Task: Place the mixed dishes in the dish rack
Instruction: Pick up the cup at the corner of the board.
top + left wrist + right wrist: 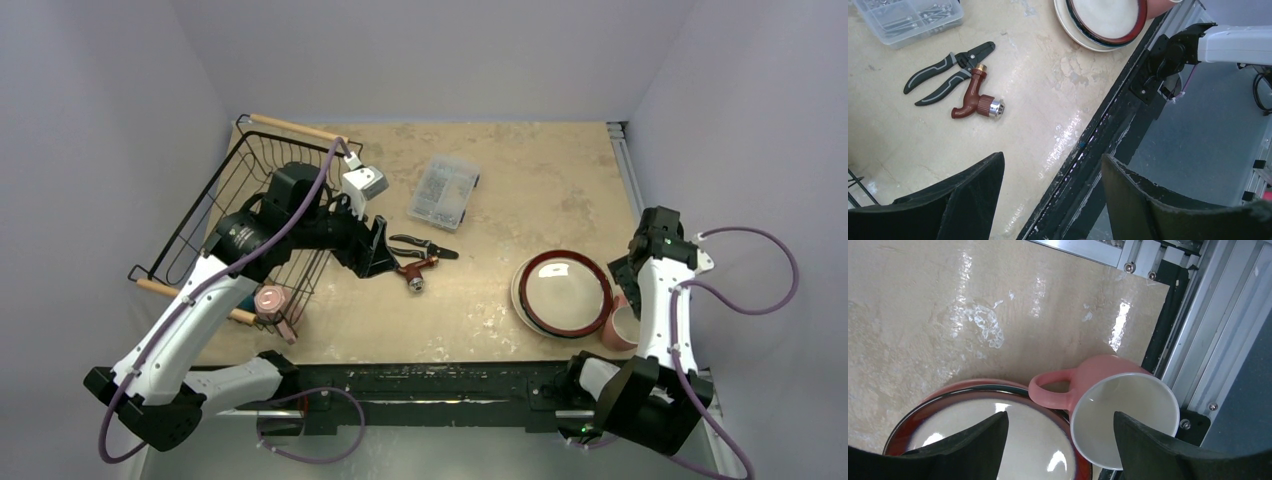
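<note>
The dish rack [215, 195], a black wire basket with wooden handles, stands at the far left. A pink mug [270, 300] shows at its near corner. My left gripper [380, 250] hangs open and empty just right of the rack, above bare table [1053, 165]. At the right, a red-black-rimmed plate [563, 292] lies stacked on a cream plate. A second pink mug [622, 325], white inside, stands upright against that plate [988, 425]. My right gripper [1060, 422] is open low over this mug [1108, 390]. One finger is over the plate, the other over the mug's mouth.
Black-handled pliers [425, 245] and a red-brown hose nozzle [415, 272] lie mid-table, right of the left gripper. A clear compartment box [443, 190] sits farther back. The metal rail of the table's right edge [1198, 340] runs close beside the mug.
</note>
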`<state>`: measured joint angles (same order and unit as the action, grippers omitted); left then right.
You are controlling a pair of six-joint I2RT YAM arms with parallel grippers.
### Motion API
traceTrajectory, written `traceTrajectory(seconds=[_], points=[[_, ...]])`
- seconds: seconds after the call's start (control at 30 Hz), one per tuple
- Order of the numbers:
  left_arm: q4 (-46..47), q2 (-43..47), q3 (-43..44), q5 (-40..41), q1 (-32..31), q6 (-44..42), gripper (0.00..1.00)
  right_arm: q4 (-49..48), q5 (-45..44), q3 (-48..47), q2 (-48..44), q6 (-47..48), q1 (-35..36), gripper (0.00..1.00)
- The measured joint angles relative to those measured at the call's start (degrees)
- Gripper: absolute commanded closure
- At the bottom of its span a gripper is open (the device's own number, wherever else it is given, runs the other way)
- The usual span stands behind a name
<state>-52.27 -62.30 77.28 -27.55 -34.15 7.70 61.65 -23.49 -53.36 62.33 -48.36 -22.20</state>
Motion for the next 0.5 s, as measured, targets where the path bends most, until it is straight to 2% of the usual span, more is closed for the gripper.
traceTrajectory(seconds=[0.17,0.37,0.5], points=[[-0.8,-0.6,1.7,0.4,0.0,0.0,0.3,-0.9,0.0,1.6,-0.2,-0.9,-0.1,0.27],[-1.7,-0.6,2.3,0.6,0.0,0.0,0.3,-3.8,0.0,4.8,0.2,-2.0,-0.9,0.46],[-1.9,-0.6,2.3,0.6,0.0,0.1,0.3,-5.7,-0.3,5.9,1.3,-2.4,-1.4,0.49]])
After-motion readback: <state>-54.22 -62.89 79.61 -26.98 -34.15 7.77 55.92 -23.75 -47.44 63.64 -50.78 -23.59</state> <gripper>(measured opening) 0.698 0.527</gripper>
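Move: The pink cup at the board's corner stands with its middle about 5 cm back of the right hand point, a centimetre or so to its right and some 8 cm below, its handle turned forward. The plate stack stands around 3 cm ahead and 12 cm left of this hand, 11 cm lower. From the left hand, the cup lies roughly 53 cm to the right, 5 cm back and 25 cm down. Lower the right gripper almost straight down, about 3 cm, onto the front side of the pink cup. Partway down, start closing the open fingers by roughly a quarter of their gap, so that the rear finger dips into the cup's mouth and the front finger comes to the outer side of the handle, with handle and front wall between them. Don't finish the grip yet. ##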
